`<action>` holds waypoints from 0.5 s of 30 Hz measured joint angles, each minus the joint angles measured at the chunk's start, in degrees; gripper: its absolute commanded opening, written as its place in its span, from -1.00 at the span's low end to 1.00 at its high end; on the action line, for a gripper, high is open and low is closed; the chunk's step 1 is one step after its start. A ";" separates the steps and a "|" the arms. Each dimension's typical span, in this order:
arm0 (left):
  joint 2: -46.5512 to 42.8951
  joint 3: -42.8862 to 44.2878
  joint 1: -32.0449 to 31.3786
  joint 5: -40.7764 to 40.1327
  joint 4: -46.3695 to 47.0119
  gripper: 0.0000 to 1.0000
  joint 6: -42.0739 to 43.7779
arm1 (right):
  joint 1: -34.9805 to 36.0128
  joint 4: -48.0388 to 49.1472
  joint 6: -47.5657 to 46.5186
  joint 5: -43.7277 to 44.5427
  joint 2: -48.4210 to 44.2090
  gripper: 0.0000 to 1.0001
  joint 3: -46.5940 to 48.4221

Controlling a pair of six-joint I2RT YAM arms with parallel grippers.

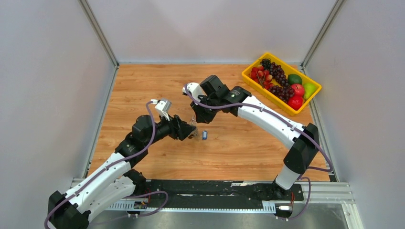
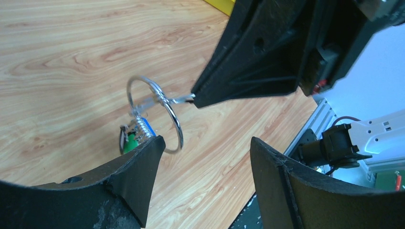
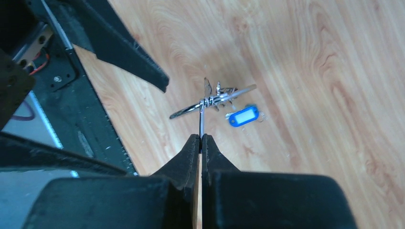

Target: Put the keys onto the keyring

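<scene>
The keyring (image 2: 155, 112) hangs in the air above the wooden table, edge-on in the right wrist view (image 3: 210, 101). Keys with a green tag (image 2: 129, 141) and a blue tag (image 2: 145, 126) dangle from it. My right gripper (image 3: 201, 137) is shut on a thin silvery key (image 3: 201, 121) that reaches into the ring. My left gripper (image 2: 205, 148) is open, its left fingertip (image 2: 143, 157) right beside the ring's lower arc with nothing between the jaws. Another key with a blue tag (image 3: 242, 116) lies flat on the table (image 1: 204, 135). From above, both grippers (image 1: 191, 132) (image 1: 195, 118) meet mid-table.
A yellow basket (image 1: 245, 74) of fruit stands at the back right. A black and metal rail (image 1: 215, 191) runs along the near edge. Grey walls close in the table on three sides.
</scene>
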 measured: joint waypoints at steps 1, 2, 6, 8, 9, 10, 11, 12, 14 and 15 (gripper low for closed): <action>-0.22 0.24 -0.09 0.02 -0.31 0.52 0.42 | 0.35 -1.14 1.09 0.33 -0.22 -1.00 0.59; -0.46 0.33 -0.22 0.02 -0.44 0.52 0.87 | 0.59 -2.58 2.51 0.46 -0.42 -1.00 1.29; -1.86 0.61 -1.64 -1.07 -1.84 0.52 3.67 | 0.79 -6.43 7.19 0.50 -1.22 -1.00 3.80; -2.82 0.76 -2.62 -2.21 -2.62 0.52 5.22 | 0.79 -7.85 9.03 0.37 -1.70 -1.00 4.85; -3.30 0.76 -3.04 -2.91 -2.82 0.52 5.99 | 0.79 -8.55 9.88 0.31 -2.01 -1.00 5.29; -3.82 0.76 -3.52 -3.85 -2.95 0.51 6.75 | 0.81 -9.20 10.75 0.22 -2.34 -1.00 5.73; -4.26 0.76 -3.98 -4.76 -2.93 0.50 7.61 | 0.87 -9.86 11.67 -0.02 -2.80 -1.00 6.19; -4.55 0.79 -4.39 -5.57 -2.89 0.50 8.39 | 1.01 -10.38 12.41 -0.28 -3.13 -1.00 6.60; -4.79 0.79 -5.49 -7.65 -2.73 0.48 9.92 | 1.27 -11.34 13.81 -0.98 -3.61 -1.00 7.45; -4.79 0.79 -6.32 -8.92 -2.45 0.48 10.91 | 1.44 -11.80 14.36 -1.29 -3.72 -1.00 7.89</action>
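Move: My right hand already holds the keyring in the air. From my open left hand it hangs about 4 cm ahead, 1 cm to the left and 1 cm lower, with the bunch of keys some 4 cm below hand height. The blue-tagged key lies on the table about 7 cm ahead, 4 cm right and 20 cm below. My left fingers are the right hand's goal: roughly 4 cm back of it, 1 cm left and 1 cm lower. I keep the keyring's small metal link pinched in my right fingers and carry it up about 5 cm and back about 4 cm, turning that hand some 15 degrees, so the ring comes across in front of my left fingers. My left hand rises only a centimetre or two, edges slightly back and tips its fingers upward some 10 degrees, staying open. ##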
